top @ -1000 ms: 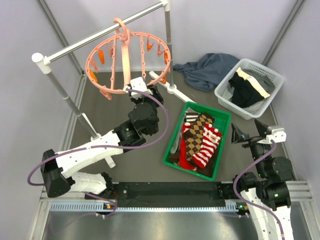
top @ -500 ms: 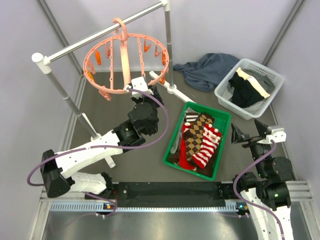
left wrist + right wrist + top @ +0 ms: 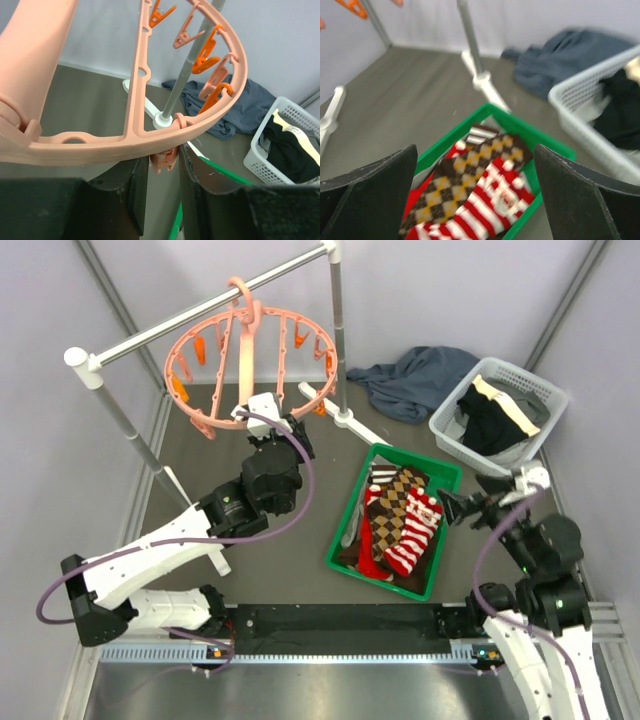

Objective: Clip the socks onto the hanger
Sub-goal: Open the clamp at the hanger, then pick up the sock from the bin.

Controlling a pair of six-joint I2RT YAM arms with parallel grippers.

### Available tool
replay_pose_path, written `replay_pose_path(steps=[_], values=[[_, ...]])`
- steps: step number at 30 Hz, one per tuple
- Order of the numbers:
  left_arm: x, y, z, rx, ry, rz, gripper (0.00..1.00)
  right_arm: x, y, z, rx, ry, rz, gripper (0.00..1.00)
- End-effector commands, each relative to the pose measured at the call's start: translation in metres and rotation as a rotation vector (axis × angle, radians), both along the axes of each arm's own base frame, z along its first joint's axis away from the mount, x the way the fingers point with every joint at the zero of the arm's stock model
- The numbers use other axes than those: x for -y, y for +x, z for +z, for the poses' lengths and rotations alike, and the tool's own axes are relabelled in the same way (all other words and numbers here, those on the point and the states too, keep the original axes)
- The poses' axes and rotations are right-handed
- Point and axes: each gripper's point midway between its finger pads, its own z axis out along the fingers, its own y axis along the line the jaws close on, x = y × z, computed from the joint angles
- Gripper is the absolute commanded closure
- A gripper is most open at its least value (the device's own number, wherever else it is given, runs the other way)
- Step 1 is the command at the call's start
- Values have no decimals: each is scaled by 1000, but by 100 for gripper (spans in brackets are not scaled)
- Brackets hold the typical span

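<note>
The salmon-pink ring hanger (image 3: 243, 355) hangs by its hook from the rail. My left gripper (image 3: 280, 428) reaches up under its near rim. In the left wrist view the hanger's rim (image 3: 150, 135) runs just above the fingers, and my left gripper (image 3: 164, 158) is shut on a small salmon clip (image 3: 164, 161) hanging below that rim. The socks lie in a green bin (image 3: 345, 540): a red-and-white striped one (image 3: 410, 530) and a brown argyle one (image 3: 395, 495) on top. My right gripper (image 3: 462, 502) hovers open at the bin's right side, above the socks (image 3: 490, 205), which look blurred.
A grey metal rail (image 3: 200, 310) on two posts (image 3: 335, 330) carries the hanger. A dark blue-grey cloth (image 3: 415, 380) lies at the back. A white basket (image 3: 450, 425) at the right holds black and cream garments (image 3: 495, 415).
The left gripper has narrowed onto the clip and shifted slightly left while the hanger swung. The right arm has swung left toward the green bin, still wide open.
</note>
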Motion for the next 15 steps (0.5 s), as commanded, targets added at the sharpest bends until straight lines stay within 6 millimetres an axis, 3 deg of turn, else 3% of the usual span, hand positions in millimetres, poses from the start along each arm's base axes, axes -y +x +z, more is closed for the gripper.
replay_pose_path(steps=[1,2,3,7,10,15], values=[[-13,-9,-4,-45,-20,-16,100,-26,11,-39,-367,59,98,1],[-15,-11,-6,-50,-30,-17,100,-24,14,-46,-420,69,74,1],[-16,-11,-11,-59,-26,-21,100,-25,15,-68,-559,93,50,1],[-19,-14,-20,-82,-20,-36,100,-22,23,-103,-778,140,-46,1],[-17,-14,-25,-94,-26,-53,100,-23,30,-124,-853,153,-77,1],[-16,-14,-28,-103,-20,-58,100,-26,43,-140,-919,220,-128,1]])
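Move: The clamp to be opened sits already between the left fingertips, under the hanger's near rim. From that hand the hanger's middle lies about 11 cm ahead and 5 cm left, and an orange clip about 3 cm ahead and 6 cm right. The striped sock lies some 28 cm below the empty right hand, about 1 cm ahead and 2 cm left. Of that sock, the checked sock lies 4 cm farther out and 5 cm left, the red sock 4 cm nearer and 10 cm left. The clamp stays pinched in the left fingers as they draw the hanger's near rim left and down, about 2 cm each, grip unchanged. Towards the socks in the green basket, the wide-open right hand dives some 14 cm, edging slightly forward and left, while its wrist tips about 50 degrees down, slowing above them without touching. ##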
